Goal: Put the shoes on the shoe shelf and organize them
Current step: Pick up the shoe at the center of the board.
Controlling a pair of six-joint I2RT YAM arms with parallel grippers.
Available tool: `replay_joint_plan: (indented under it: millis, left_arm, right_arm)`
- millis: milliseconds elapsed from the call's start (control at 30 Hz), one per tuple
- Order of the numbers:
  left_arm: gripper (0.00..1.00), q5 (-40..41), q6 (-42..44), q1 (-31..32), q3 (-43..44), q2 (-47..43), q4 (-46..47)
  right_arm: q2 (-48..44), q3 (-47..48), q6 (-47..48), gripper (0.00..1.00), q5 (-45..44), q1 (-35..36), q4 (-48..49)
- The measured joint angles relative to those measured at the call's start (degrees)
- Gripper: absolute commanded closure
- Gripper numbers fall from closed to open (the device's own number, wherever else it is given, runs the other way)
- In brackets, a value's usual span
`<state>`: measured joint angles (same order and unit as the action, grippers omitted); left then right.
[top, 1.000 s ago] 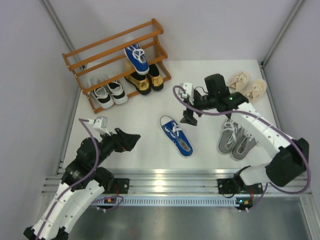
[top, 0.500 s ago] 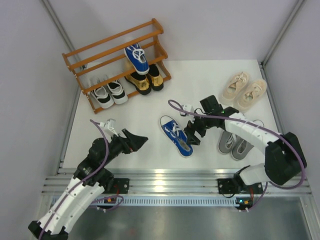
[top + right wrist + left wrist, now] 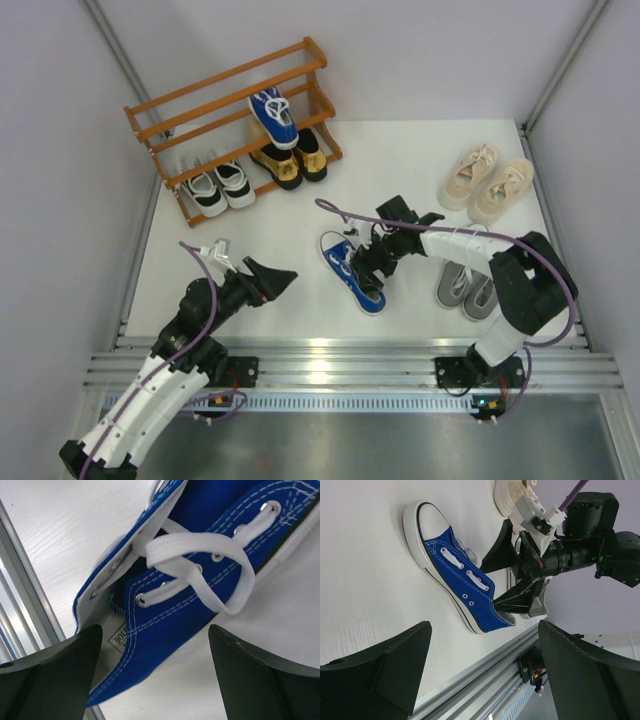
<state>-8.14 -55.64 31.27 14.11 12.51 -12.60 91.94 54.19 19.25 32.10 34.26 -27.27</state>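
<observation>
One blue canvas sneaker (image 3: 352, 274) lies on the table, toe towards the shelf. My right gripper (image 3: 373, 262) is low over its heel end, open. In the right wrist view one finger is over the insole and the other over the table, either side of the sneaker's (image 3: 200, 580) side wall. The second blue sneaker (image 3: 272, 115) rests on the shoe shelf (image 3: 190, 105), with gold loafers (image 3: 290, 160) and black-and-white sneakers (image 3: 218, 185) on the bottom tier. My left gripper (image 3: 278, 281) hovers open and empty left of the sneaker (image 3: 455, 580), looking at the right gripper (image 3: 512, 575).
Grey sneakers (image 3: 470, 285) sit under my right forearm. Beige lace-ups (image 3: 490, 180) stand at the back right. A metal rail (image 3: 330, 360) runs along the table's near edge. White walls close in both sides.
My right gripper came down and left from mid-table to the blue sneaker's heel, its jaws narrowing slightly. The left gripper shifted a little right, then held still.
</observation>
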Motion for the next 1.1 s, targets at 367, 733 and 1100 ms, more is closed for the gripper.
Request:
replay_joint_plan:
  millis: [367, 733, 1100]
  left_arm:
    - [0.07, -0.2, -3.0, 0.0, -3.7, -0.5, 3.4]
    - [0.07, -1.8, -7.6, 0.0, -11.2, 3.8, 17.1]
    - [0.07, -8.8, -8.8, 0.0, -11.2, 16.9, 28.1]
  right_arm:
    - [5.0, 1.8, -1.5, 0.67, -6.1, 2.3, 2.0]
    - [-0.5, -1.1, 4.3, 1.00, 1.0, 2.4, 1.0]
    - [-4.9, -1.1, 7.3, 1.00, 2.6, 2.3, 1.1]
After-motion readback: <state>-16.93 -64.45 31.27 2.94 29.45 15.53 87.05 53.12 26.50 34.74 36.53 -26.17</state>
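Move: The right hand's open fingers already straddle the collar wall on the forward-right side of the blue shoe at the center of the board; the shoe's middle is about 5 cm left, 3 cm ahead and 3 cm below. On the other side, the nearer grey shoe is some 27 cm to this hand's right and 2 cm ahead, the farther one about 36 cm right and level. From the left hand the blue shoe is roughly 20 cm right, 4 cm ahead and 14 cm below. The right hand sinks another 2 cm or so around the blue shoe's collar wall, edging forward, and shuts its fingers fully to pinch the wall near the heel, then draws back about 2 cm and lifts some 5 cm from its lowest point with the shoe in its grip, turning slightly counter-clockwise. Meanwhile the left hand, fingers still wide open and empty, comes down about 4 cm and 3 cm to the right, towards the toe that is swinging its way, its left side dipping a little. ##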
